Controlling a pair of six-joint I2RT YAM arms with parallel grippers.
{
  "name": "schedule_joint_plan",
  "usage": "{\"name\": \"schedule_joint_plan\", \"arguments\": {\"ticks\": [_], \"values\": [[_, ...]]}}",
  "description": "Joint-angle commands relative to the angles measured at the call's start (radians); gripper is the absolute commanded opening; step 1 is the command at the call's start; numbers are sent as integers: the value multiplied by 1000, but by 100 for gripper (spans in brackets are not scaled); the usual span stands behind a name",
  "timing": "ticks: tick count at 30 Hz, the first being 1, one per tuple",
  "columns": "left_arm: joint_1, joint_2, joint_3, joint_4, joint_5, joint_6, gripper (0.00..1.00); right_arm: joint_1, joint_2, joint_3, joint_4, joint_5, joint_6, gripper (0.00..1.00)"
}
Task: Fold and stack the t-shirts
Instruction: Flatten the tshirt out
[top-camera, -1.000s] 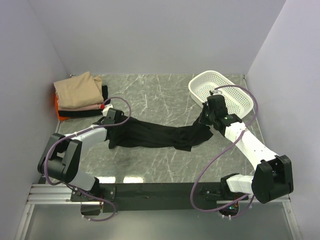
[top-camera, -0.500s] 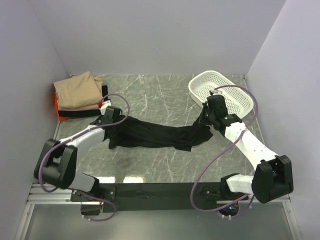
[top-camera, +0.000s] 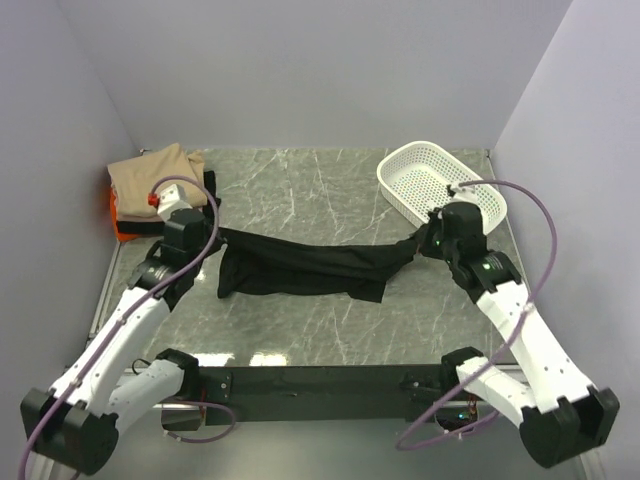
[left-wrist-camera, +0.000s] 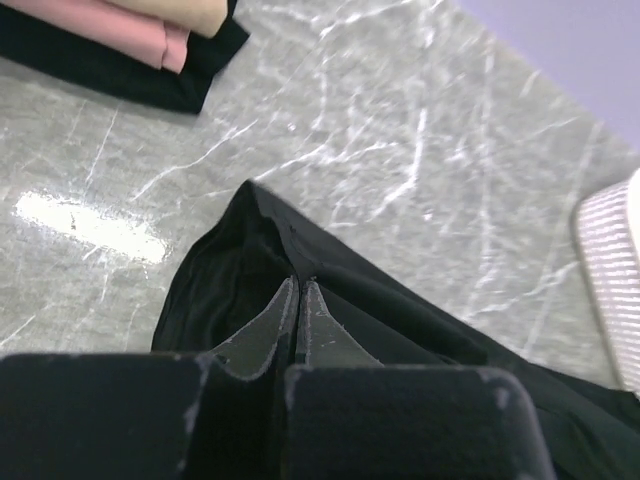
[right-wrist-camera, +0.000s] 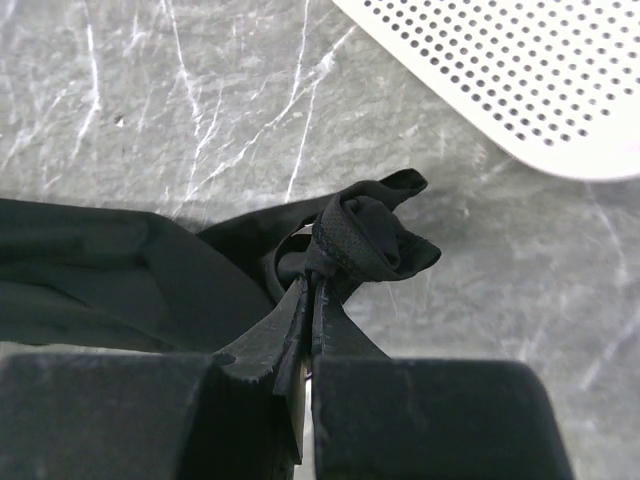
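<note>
A black t-shirt (top-camera: 310, 265) hangs stretched between both arms above the marble table, its lower part resting on the surface. My left gripper (top-camera: 215, 232) is shut on the shirt's left edge (left-wrist-camera: 270, 250), fingertips pinched together on the black cloth. Over at the right end, my right gripper (top-camera: 425, 240) is shut on a bunched corner of the shirt (right-wrist-camera: 365, 235). A stack of folded t-shirts (top-camera: 155, 190), tan on top over pink, black and orange, lies at the back left, also seen in the left wrist view as pink and black layers (left-wrist-camera: 120, 45).
A white perforated basket (top-camera: 440, 185) stands at the back right, close behind my right gripper; its rim (right-wrist-camera: 520, 70) shows in the right wrist view. Grey walls close in both sides and the back of the table.
Both arms have lifted and drawn apart, raising the black shirt's upper edge off the table and pulling it taut. The left gripper shut on the shirt's left edge.
</note>
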Motion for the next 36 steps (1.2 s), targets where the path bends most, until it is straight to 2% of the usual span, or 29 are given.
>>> {"name": "schedule_joint_plan", "arguments": {"ticks": [1,7,11,15,21,23,25,28,32,36], "values": [[3,-68,54,-68,-16,-24,0,-1,-93,46,-96,32,-13,0],[5,-36,57,-66,-35,-18,1,-1,-152,74,-148,53,-24,0],[9,136,49,1,-72,-4,1,-2,-66,35,-82,50,-27,0],[32,323,83,50,-42,22,1,-2,61,15,-7,37,-21,0],[46,561,190,137,-48,60,13,-2,250,46,93,14,-5,0],[46,613,209,158,-62,79,23,-2,294,58,100,12,-5,0],[46,635,230,168,-69,92,35,-4,325,72,110,17,-4,0],[48,649,217,179,-71,97,42,-4,348,83,113,26,-10,0],[48,638,161,191,-45,83,45,-6,359,78,123,23,-13,0],[56,570,46,250,43,66,45,-6,358,71,124,26,-21,0]]}}
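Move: Held by its left end in the shut left fingers, the t-shirt stretches across with its middle about 17 cm right of that hand, 3 cm back and 16 below; the folded stack stands some 18 cm to the hand's left and 13 ahead, 15 lower. For the right hand, gripping the other end, the t-shirt's middle is roughly 26 cm left, 2 back and 16 below, with the white basket about 18 ahead, 8 right and 17 below. Flicking the stretched t-shirt, both hands first lift about 3 cm, the right also drawing back 3, then swing down and forward towards the table, fingers tipping down. The left drops some 16 cm and reaches out about 9, its fingers opening late on the way down to let go of the cloth, before a slight draw back; the right sinks about 11 and keeps its pinch. ##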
